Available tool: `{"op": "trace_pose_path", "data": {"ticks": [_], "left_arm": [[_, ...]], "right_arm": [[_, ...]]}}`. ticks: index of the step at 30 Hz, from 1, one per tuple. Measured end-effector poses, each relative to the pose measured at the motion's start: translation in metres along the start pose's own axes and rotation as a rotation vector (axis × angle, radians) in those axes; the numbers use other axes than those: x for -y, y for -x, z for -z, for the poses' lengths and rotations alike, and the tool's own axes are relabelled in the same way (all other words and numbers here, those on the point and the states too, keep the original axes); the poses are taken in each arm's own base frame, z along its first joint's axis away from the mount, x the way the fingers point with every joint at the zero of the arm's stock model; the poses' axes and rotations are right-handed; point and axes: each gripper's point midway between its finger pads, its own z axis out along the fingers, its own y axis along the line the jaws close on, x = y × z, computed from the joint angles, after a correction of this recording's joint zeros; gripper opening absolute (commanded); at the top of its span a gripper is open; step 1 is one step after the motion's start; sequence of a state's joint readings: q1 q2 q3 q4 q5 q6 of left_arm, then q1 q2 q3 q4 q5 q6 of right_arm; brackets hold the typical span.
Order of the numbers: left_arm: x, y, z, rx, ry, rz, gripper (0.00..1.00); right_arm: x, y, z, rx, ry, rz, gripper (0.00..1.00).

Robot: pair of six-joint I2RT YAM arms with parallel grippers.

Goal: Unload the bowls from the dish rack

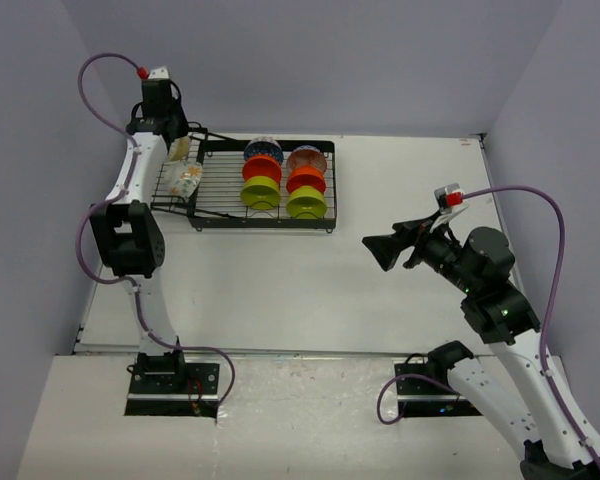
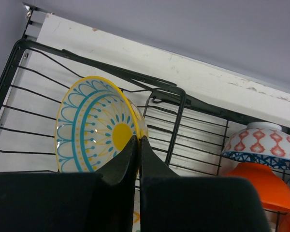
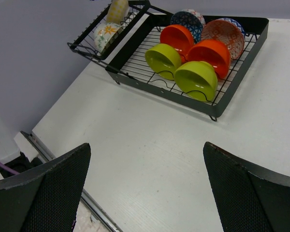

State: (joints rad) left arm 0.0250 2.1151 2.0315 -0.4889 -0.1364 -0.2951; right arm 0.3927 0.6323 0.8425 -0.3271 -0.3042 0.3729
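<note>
The black wire dish rack (image 1: pixel 265 221) stands at the table's far left. Its flat section holds two lime green bowls (image 1: pixel 261 192), two orange bowls (image 1: pixel 262 168), a blue-patterned bowl (image 1: pixel 264 149) and a red-patterned bowl (image 1: pixel 307 158). The tilted side basket holds a cream floral bowl (image 1: pixel 186 180). My left gripper (image 2: pixel 138 138) is shut on the yellow rim of a second cream bowl (image 2: pixel 94 123), which has a teal and yellow inside and stands on edge in the basket. My right gripper (image 1: pixel 383 250) hangs open over the bare table, well to the right of the rack, with nothing between its fingers.
Grey walls close in behind and to the left of the rack. The table's metal front edge (image 3: pixel 63 169) shows below my right gripper (image 3: pixel 146 145). The rack's front rim (image 3: pixel 183 96) lies beyond it, with white tabletop between.
</note>
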Motion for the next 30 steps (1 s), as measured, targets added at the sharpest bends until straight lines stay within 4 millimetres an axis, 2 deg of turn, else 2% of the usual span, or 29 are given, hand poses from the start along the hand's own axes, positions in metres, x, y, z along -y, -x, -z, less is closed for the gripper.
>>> {"op": "trace_pose_path", "data": {"ticks": [4, 10, 12, 16, 19, 21, 25, 26, 28, 30], "left_arm": [[0.009, 0.015, 0.013, 0.031, -0.048, 0.002, 0.00], [0.033, 0.052, 0.042, 0.130, -0.154, -0.045, 0.00], [0.047, 0.061, 0.052, 0.163, -0.190, -0.083, 0.00], [0.100, 0.065, 0.080, 0.223, -0.297, -0.196, 0.00], [0.153, 0.047, 0.114, 0.257, -0.409, -0.292, 0.00], [0.180, 0.032, 0.138, 0.278, -0.471, -0.352, 0.00], [0.228, -0.007, 0.193, 0.315, -0.589, -0.467, 0.00], [0.233, -0.017, 0.207, 0.327, -0.612, -0.495, 0.00], [0.255, -0.040, 0.237, 0.351, -0.686, -0.548, 0.00], [0.266, -0.063, 0.265, 0.373, -0.746, -0.600, 0.00]], "right_arm": [[0.000, 0.000, 0.000, -0.001, -0.002, 0.000, 0.99], [0.003, 0.001, 0.000, 0.007, -0.017, -0.001, 0.99], [0.005, 0.002, -0.001, 0.012, -0.029, -0.003, 0.99], [0.012, 0.006, -0.002, 0.034, -0.073, -0.019, 0.99], [0.023, 0.009, -0.007, 0.036, -0.133, -0.040, 0.99], [0.029, 0.013, -0.012, 0.020, -0.173, -0.051, 0.99], [0.037, 0.049, -0.032, 0.013, -0.249, -0.061, 0.99], [0.039, 0.059, -0.036, 0.019, -0.264, -0.063, 0.99], [0.046, 0.076, -0.040, 0.021, -0.295, -0.071, 0.99], [0.051, 0.094, -0.041, 0.034, -0.312, -0.078, 0.96]]}}
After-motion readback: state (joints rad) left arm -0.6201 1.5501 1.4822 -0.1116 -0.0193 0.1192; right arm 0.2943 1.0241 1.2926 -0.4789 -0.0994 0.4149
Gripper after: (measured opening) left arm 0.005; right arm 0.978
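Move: The yellow-rimmed bowl is already pinched by its rim in the left fingers, over the rack's left wing. The open table before the rack's right end lies about 40 cm right, 30 back and 20 below; on that way stand the left green bowl, 24 right and 11 back, and the right green bowl, 37 right and 13 back, both some 12 below. From the right hand the yellow-rimmed bowl is roughly 36 cm ahead, 48 left and 12 lower. The yellow-rimmed bowl, still pinched at its rim, is first raised about 10 cm by the left hand, then swept some 30 cm right and, with gathering speed, 18 cm back over the rack's bowls, the wrist turning clockwise about 50 degrees and tipping upward. The right hand, wide open, then sets off forward and up towards it, turning clockwise a little. ##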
